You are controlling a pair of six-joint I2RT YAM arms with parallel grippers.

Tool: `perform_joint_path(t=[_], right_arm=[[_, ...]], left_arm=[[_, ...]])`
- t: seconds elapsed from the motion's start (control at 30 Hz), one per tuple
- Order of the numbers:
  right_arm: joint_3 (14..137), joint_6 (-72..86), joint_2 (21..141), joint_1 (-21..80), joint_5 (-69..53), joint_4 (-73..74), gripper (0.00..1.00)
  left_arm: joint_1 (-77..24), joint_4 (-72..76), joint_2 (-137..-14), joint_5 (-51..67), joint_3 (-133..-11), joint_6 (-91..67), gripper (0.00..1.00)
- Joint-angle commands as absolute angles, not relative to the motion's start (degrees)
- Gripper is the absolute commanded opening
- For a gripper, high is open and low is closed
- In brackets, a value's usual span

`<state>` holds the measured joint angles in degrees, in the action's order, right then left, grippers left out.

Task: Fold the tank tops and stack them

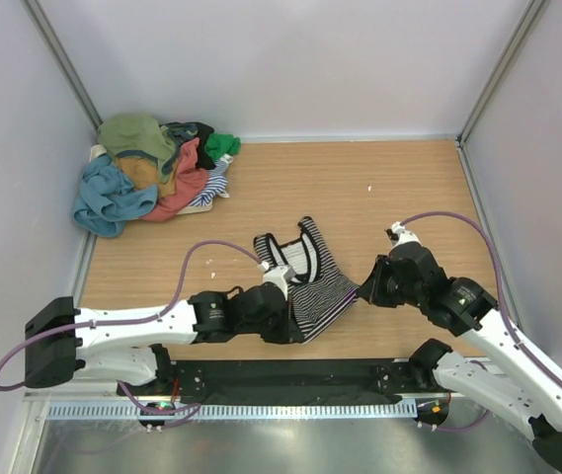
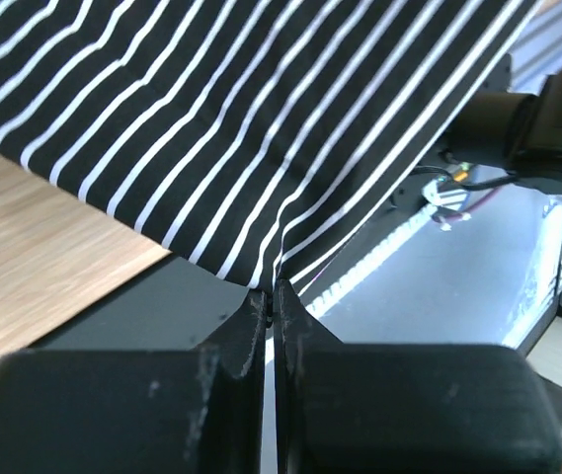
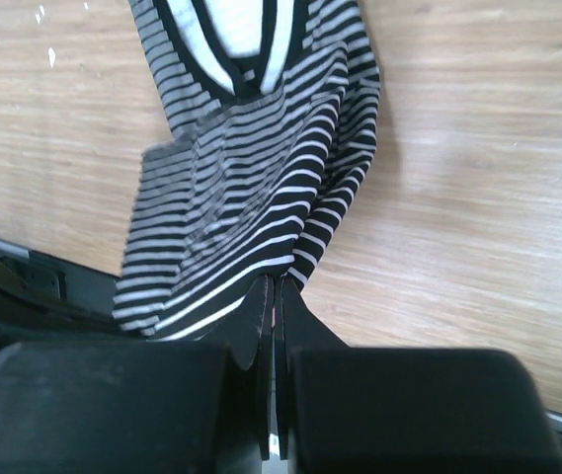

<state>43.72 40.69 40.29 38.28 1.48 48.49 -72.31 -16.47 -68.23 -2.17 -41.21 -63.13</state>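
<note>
A black-and-white striped tank top [image 1: 310, 276] lies near the table's front middle, its straps pointing away from the arms. My left gripper [image 1: 295, 326] is shut on its lower hem at the left, the cloth [image 2: 261, 148] rising from the closed fingertips [image 2: 271, 296]. My right gripper [image 1: 364, 286] is shut on the hem's right corner, the striped cloth [image 3: 251, 178] stretching away from its tips [image 3: 274, 286]. A heap of other tank tops [image 1: 147, 178] in olive, teal-blue, coral, mustard and green sits in the back left corner.
White walls close in the wooden table [image 1: 389, 188] at the back and both sides. A black mounting rail [image 1: 290, 375] runs along the near edge under the arm bases. The hem is held up a little in from that front edge.
</note>
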Motion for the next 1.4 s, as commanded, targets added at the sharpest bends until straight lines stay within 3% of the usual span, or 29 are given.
perform_joint_path(t=[0.0, 0.53, 0.97, 1.37], right_arm=[[48.42, 39.90, 41.13, 38.32, 7.20, 48.43, 0.01], [56.06, 37.09, 48.85, 38.32, 16.96, 47.64, 0.01], [66.52, 32.61, 64.24, 37.53, 17.14, 41.84, 0.01], [76.99, 31.20, 81.03, 33.84, 12.40, 36.48, 0.02]], left_arm=[[-74.70, -14.33, -70.74, -0.70, -45.17, -64.07, 0.01], [-75.94, -0.27, -75.41, 3.25, -44.83, -69.52, 0.01], [-65.93, 6.94, -67.68, 6.76, -35.78, -74.44, 0.01], [-50.21, 9.40, -62.84, 14.93, -30.41, -75.32, 0.02]])
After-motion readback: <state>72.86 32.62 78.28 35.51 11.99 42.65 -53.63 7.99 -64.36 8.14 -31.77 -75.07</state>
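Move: The tank top's hem is already pinched in both hands. The neckline, still on the table, lies about 20 cm ahead of the left hand and straight in line with it, some 11 cm below. From the left hand, the left shoulder strap is roughly 24 cm ahead and 8 cm left; the right strap is 29 cm ahead and 3 cm right. From the right hand, the neckline is about 11 cm ahead, 13 cm left and 15 cm down. The raised hem, kept shut in both grippers, is carried forward towards the shoulder part: the right hand sweeps out about 15 cm, drifting left and rising slightly. The left hand first swings some 6 cm right while lifting, then doubles back left and pushes forward about 10 cm, its fingers tilting some 20 degrees closer to level and turning counter-clockwise. ##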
